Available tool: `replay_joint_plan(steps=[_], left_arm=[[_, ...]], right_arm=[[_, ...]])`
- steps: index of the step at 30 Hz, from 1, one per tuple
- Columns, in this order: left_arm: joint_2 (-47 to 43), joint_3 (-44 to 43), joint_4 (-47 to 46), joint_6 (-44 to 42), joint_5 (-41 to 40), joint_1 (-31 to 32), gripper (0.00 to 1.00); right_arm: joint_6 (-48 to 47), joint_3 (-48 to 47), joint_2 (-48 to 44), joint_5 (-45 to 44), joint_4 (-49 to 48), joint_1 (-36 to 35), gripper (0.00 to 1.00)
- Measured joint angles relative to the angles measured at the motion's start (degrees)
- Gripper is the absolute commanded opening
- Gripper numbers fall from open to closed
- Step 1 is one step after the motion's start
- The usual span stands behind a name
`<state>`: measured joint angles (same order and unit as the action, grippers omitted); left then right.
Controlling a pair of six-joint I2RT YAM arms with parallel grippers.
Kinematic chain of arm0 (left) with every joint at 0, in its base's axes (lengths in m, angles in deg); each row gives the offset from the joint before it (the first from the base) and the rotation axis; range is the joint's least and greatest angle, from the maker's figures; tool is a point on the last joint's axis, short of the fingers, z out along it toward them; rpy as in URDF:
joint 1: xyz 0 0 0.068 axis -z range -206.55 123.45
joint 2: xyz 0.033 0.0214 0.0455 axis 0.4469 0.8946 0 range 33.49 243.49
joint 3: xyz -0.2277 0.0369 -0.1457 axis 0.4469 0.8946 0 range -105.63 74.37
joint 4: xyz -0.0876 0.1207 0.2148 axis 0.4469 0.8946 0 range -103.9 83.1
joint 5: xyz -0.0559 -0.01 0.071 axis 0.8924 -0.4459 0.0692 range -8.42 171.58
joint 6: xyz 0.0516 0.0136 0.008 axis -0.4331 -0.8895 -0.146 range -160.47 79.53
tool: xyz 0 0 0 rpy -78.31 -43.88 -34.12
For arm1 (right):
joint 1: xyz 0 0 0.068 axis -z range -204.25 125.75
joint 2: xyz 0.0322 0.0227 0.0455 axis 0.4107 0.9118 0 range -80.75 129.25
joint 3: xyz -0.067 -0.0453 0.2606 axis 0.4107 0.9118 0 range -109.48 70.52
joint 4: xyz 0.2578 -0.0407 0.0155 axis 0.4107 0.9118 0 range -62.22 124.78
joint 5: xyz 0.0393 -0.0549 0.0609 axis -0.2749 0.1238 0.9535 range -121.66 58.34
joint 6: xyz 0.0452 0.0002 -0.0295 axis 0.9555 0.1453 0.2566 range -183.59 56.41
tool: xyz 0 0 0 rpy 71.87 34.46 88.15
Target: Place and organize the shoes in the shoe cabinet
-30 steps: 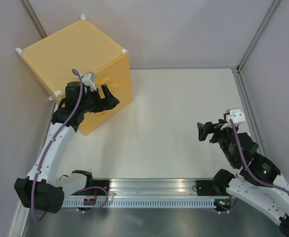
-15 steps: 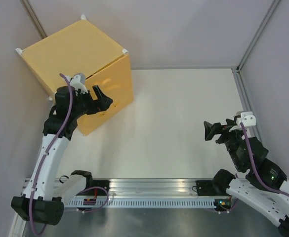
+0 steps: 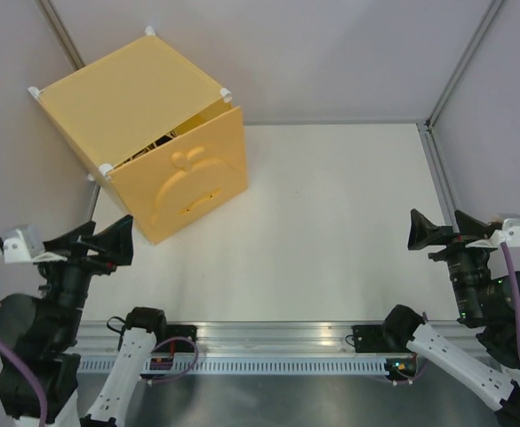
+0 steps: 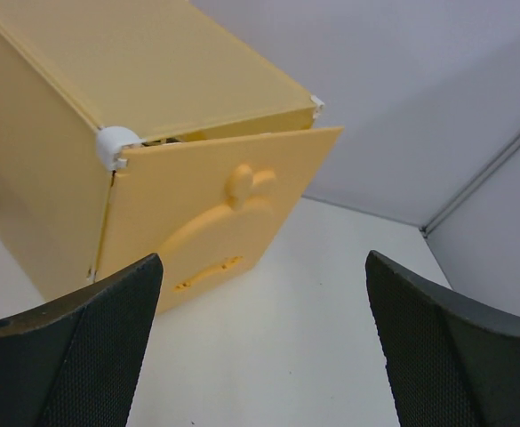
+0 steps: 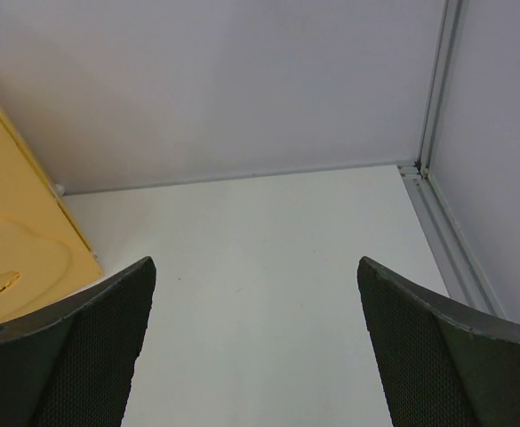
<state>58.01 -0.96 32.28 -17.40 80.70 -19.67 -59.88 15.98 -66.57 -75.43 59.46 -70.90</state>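
Observation:
The yellow shoe cabinet stands at the far left corner. Its embossed door is almost shut, with a narrow gap along the top and free edge. The shoes are hidden. My left gripper hangs open near the table's front left, well short of the door. In the left wrist view the cabinet and its door lie ahead of the open left gripper. My right gripper is open at the near right, and the right wrist view shows nothing between the fingers of the right gripper.
The white tabletop is bounded by grey walls and a metal frame strip along the right side. An aluminium rail carrying the arm bases runs along the near edge. A corner of the cabinet shows at the left of the right wrist view.
My left arm has pulled back from the cabinet door to the near left, and the door's free edge now stands slightly out. My right arm has drawn back toward the near right.

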Motion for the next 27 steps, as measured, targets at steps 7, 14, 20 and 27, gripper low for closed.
replay_joint_plan(steps=[7,14,20,27], left_arm=[[-12.3,-1.6,6.3,-0.5,-11.1,0.0,0.99],[-19.9,-1.2,8.9,-1.8,-17.5,0.0,0.99],[-24.0,-1.6,10.0,-2.8,-22.0,0.0,0.99],[-24.0,-1.9,10.6,-3.1,-24.5,0.0,0.99]], right_arm=[[-4.2,-1.7,-2.2,-1.8,-1.1,0.0,0.98],[-6.3,-2.1,-4.9,-2.8,-1.3,0.0,0.98],[-7.2,-2.2,-7.0,-3.3,-1.4,0.0,0.98],[-7.6,-2.2,-7.0,-3.3,-1.5,0.0,0.98]])
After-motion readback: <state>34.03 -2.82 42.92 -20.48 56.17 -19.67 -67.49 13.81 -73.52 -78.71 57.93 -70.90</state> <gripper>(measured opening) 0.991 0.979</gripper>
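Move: Neither hand reaches for anything now. The shoe cabinet's middle lies some 32 cm ahead of the left hand, about 2 cm to its left and 22 cm lower. The slightly open cabinet door is nearer, its middle about 18 cm ahead of that hand, 6 cm to the right and 22 cm lower. From the right hand, the cabinet's middle is roughly 30 cm ahead, 56 cm to the left and 16 cm lower. Back and to its left, away from the cabinet door, the left hand draws clear by some 16 cm, quickly at first and then easing off, while it turns counter-clockwise about 25 degrees and its fingertips tilt up. The right hand drifts about 5 cm to its right and back, rising slightly and tipping up a little. Both grippers stay wide open and empty. ##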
